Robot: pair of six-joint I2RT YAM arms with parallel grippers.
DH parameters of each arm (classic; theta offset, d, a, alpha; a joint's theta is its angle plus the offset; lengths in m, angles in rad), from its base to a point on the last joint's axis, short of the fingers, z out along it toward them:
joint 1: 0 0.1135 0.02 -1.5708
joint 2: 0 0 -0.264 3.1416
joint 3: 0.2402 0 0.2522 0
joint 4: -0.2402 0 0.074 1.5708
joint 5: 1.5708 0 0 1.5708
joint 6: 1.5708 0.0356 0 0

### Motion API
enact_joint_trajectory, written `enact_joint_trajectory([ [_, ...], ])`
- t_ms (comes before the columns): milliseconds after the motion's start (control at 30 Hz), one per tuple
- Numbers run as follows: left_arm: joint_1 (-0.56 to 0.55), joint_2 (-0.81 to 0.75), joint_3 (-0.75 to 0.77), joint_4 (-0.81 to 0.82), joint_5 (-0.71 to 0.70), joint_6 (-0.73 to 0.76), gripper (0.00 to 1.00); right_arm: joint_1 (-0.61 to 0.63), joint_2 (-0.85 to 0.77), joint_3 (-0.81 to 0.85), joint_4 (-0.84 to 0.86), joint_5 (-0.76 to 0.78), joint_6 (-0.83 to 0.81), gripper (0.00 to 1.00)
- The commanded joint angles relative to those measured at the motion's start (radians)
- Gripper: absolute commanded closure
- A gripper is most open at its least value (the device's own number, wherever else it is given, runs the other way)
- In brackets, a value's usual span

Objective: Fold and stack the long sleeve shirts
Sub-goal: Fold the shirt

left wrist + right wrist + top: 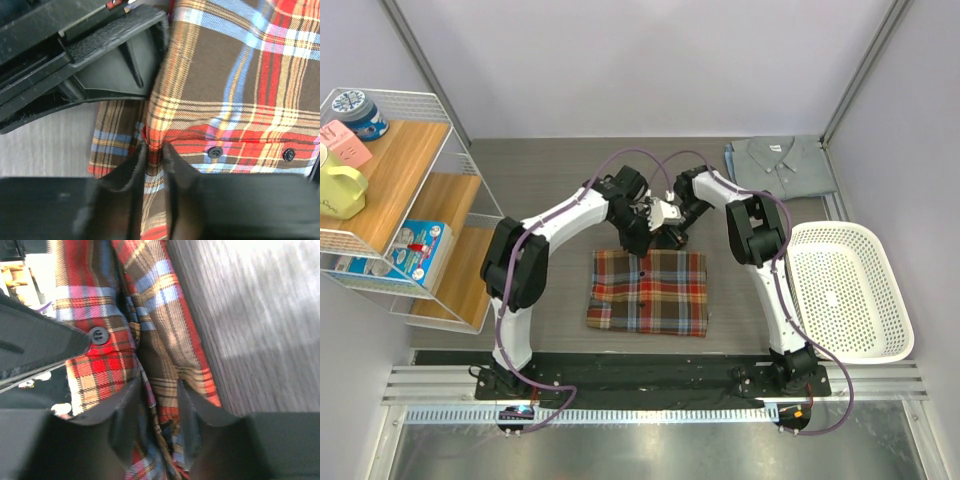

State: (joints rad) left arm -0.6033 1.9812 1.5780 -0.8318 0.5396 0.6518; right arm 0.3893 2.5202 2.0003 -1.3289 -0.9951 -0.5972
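Observation:
The plaid long sleeve shirt (650, 295) lies folded into a rectangle on the table in front of the arms. Both grippers meet at its far edge. My left gripper (638, 238) is shut on a thin fold of plaid cloth (240, 75), pinched between its narrow jaws (155, 147). My right gripper (670, 232) stands beside it, its jaws (158, 385) set wider, with a loose bunch of plaid cloth (165, 330) between them. The grey-blue long sleeve shirt (780, 165) lies folded at the back right, collar up, away from both grippers.
A white mesh basket (895, 290) stands at the right of the table. A wire and wood shelf (390, 200) with a mug, tins and boxes stands at the left. The two grippers sit very close together, each showing in the other's wrist view.

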Motion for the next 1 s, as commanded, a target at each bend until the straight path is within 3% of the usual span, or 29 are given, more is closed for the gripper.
enact_joint_trajectory([
  [0, 0.039, -0.016, 0.071, 0.021, 0.008, -0.011, 0.67, -0.029, -0.053, 0.095, 0.005, 0.093, 0.01, 0.54],
  [200, 0.141, -0.002, 0.174, -0.205, 0.142, -0.008, 0.44, -0.093, -0.158, 0.186, -0.016, 0.185, 0.02, 0.41],
  [267, 0.157, -0.001, 0.165, -0.243, 0.116, 0.011, 0.41, -0.121, -0.204, 0.151, -0.018, 0.207, 0.007, 0.34],
  [400, 0.181, 0.022, 0.148, -0.274, 0.088, 0.025, 0.35, -0.153, -0.244, 0.098, -0.071, 0.242, -0.055, 0.3],
  [433, 0.184, 0.03, 0.143, -0.277, 0.086, 0.02, 0.34, -0.162, -0.251, 0.088, -0.082, 0.246, -0.068, 0.22],
  [467, 0.194, 0.04, 0.139, -0.264, 0.076, 0.016, 0.33, -0.164, -0.258, 0.074, -0.09, 0.256, -0.096, 0.21],
  [967, 0.238, 0.107, 0.076, -0.265, -0.033, 0.055, 0.32, -0.132, -0.293, -0.127, -0.085, 0.25, -0.202, 0.24],
])
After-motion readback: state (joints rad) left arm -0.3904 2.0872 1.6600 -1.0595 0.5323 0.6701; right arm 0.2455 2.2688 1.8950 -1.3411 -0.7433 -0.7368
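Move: The folded shirt's far left corner lies about 12 cm to the left hand's left, some 2 cm farther out and 6 cm below; the nearest placket button is about 3 cm back and 1 cm left of this hand, equally low. For the right hand, the shirt's far right corner is roughly 12 cm to its right, 1 cm ahead and barely 1 cm lower. The grey shirt lies beyond it, some 28 cm right and 20 cm ahead of the right hand. Both hands come free of the middle of the folded shirt's far edge and spread apart towards its far corners, fingers opening wide: the left rises about 4 cm and forward, then swings nearly 9 cm left in all while sinking some 7 cm towards the far left corner. The right draws out beyond the edge, about 7 cm forward as well as up and 9 cm right, then comes back and down about 4 cm towards the far right corner, its fingers tipping some 15 degrees steeper. ##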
